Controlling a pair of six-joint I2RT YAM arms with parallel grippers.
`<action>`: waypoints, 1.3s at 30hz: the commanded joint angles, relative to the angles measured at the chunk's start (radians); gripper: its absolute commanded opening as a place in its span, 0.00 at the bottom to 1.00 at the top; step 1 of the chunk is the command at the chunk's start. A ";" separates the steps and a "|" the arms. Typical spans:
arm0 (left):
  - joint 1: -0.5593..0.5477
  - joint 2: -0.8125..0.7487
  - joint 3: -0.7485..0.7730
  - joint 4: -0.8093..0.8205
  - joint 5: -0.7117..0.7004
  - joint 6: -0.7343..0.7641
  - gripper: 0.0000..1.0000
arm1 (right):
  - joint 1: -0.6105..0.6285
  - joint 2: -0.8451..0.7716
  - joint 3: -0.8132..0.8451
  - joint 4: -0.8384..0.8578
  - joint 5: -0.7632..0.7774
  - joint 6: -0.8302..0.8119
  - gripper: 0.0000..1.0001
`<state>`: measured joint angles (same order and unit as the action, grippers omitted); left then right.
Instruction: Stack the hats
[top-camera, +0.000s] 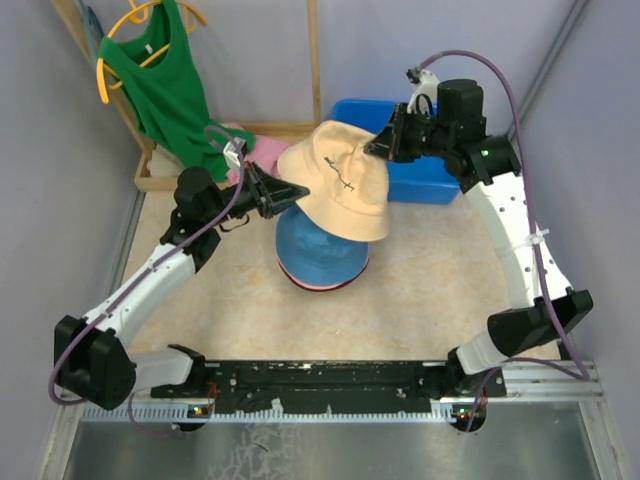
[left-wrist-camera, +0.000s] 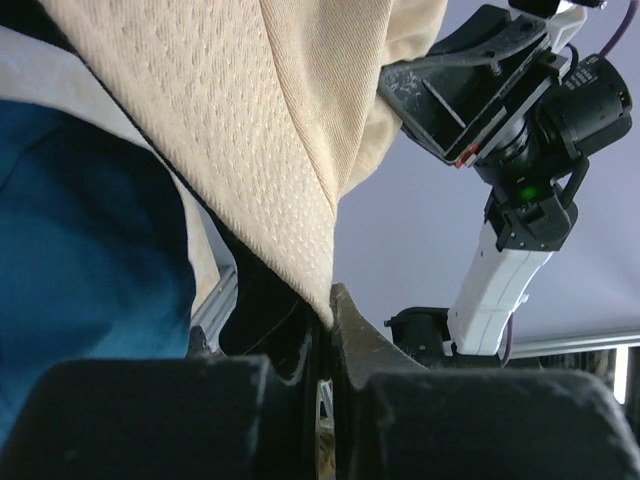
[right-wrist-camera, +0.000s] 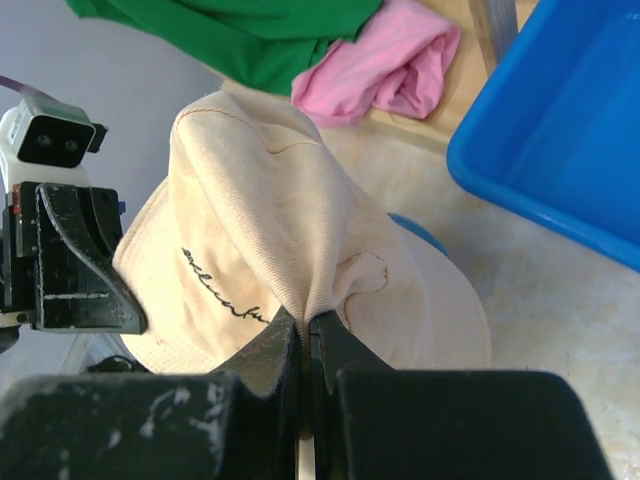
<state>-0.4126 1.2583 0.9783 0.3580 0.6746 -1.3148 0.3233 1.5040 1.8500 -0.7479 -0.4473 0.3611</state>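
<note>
A beige hat (top-camera: 340, 185) with black script hangs in the air, stretched between both grippers. My left gripper (top-camera: 300, 190) is shut on its left brim; in the left wrist view the beige hat's fabric (left-wrist-camera: 280, 150) runs down into the left gripper (left-wrist-camera: 328, 310). On the hat's right side my right gripper (top-camera: 375, 148) is shut on a fold, and the right wrist view shows this gripper (right-wrist-camera: 306, 325) pinching the beige hat (right-wrist-camera: 260, 220). Below, a blue hat (top-camera: 320, 255) tops a pile on the table, with a pink and dark red rim (top-camera: 322, 287) showing under it.
A blue bin (top-camera: 430, 180) stands at the back right, close behind the right gripper. A green shirt (top-camera: 160, 90) hangs on a yellow hanger at the back left, with a bright pink cloth (top-camera: 265, 152) under it on a wooden base (top-camera: 150, 182).
</note>
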 joint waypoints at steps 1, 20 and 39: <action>-0.007 -0.074 -0.087 0.032 0.018 -0.023 0.02 | 0.039 -0.049 -0.036 0.049 0.005 -0.029 0.00; 0.063 -0.332 -0.280 -0.435 -0.082 0.209 0.00 | 0.235 -0.149 -0.297 0.101 0.039 0.029 0.02; 0.117 -0.259 -0.380 -0.362 -0.085 0.292 0.00 | -0.031 -0.291 -0.452 0.196 0.025 0.112 0.72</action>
<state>-0.3073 0.9672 0.5873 -0.0334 0.5816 -1.0603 0.4622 1.2968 1.4467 -0.6434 -0.3714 0.4244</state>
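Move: I hold the beige hat by its brim in both hands. From my left hand the blue hat on the stack lies about 15 cm below, some 6 cm right and 3 cm back; from my right hand it is roughly 18 cm down, 15 cm left and 11 cm back. The blue bin is some 28 cm ahead and 13 cm right of my right hand, about 32 cm lower. The pink cloth is some 38 cm ahead, 15 cm left and 30 cm below my left hand. I lower the beige hat over the blue one: my left hand sinks about 16 cm, easing left and a little back to the stack's left brim, its fingers tipping down some 20 degrees and still pinching. My right hand comes down, back and left over the stack, about 8 cm down, then opens wide, lets go and starts off to the right and forward. ##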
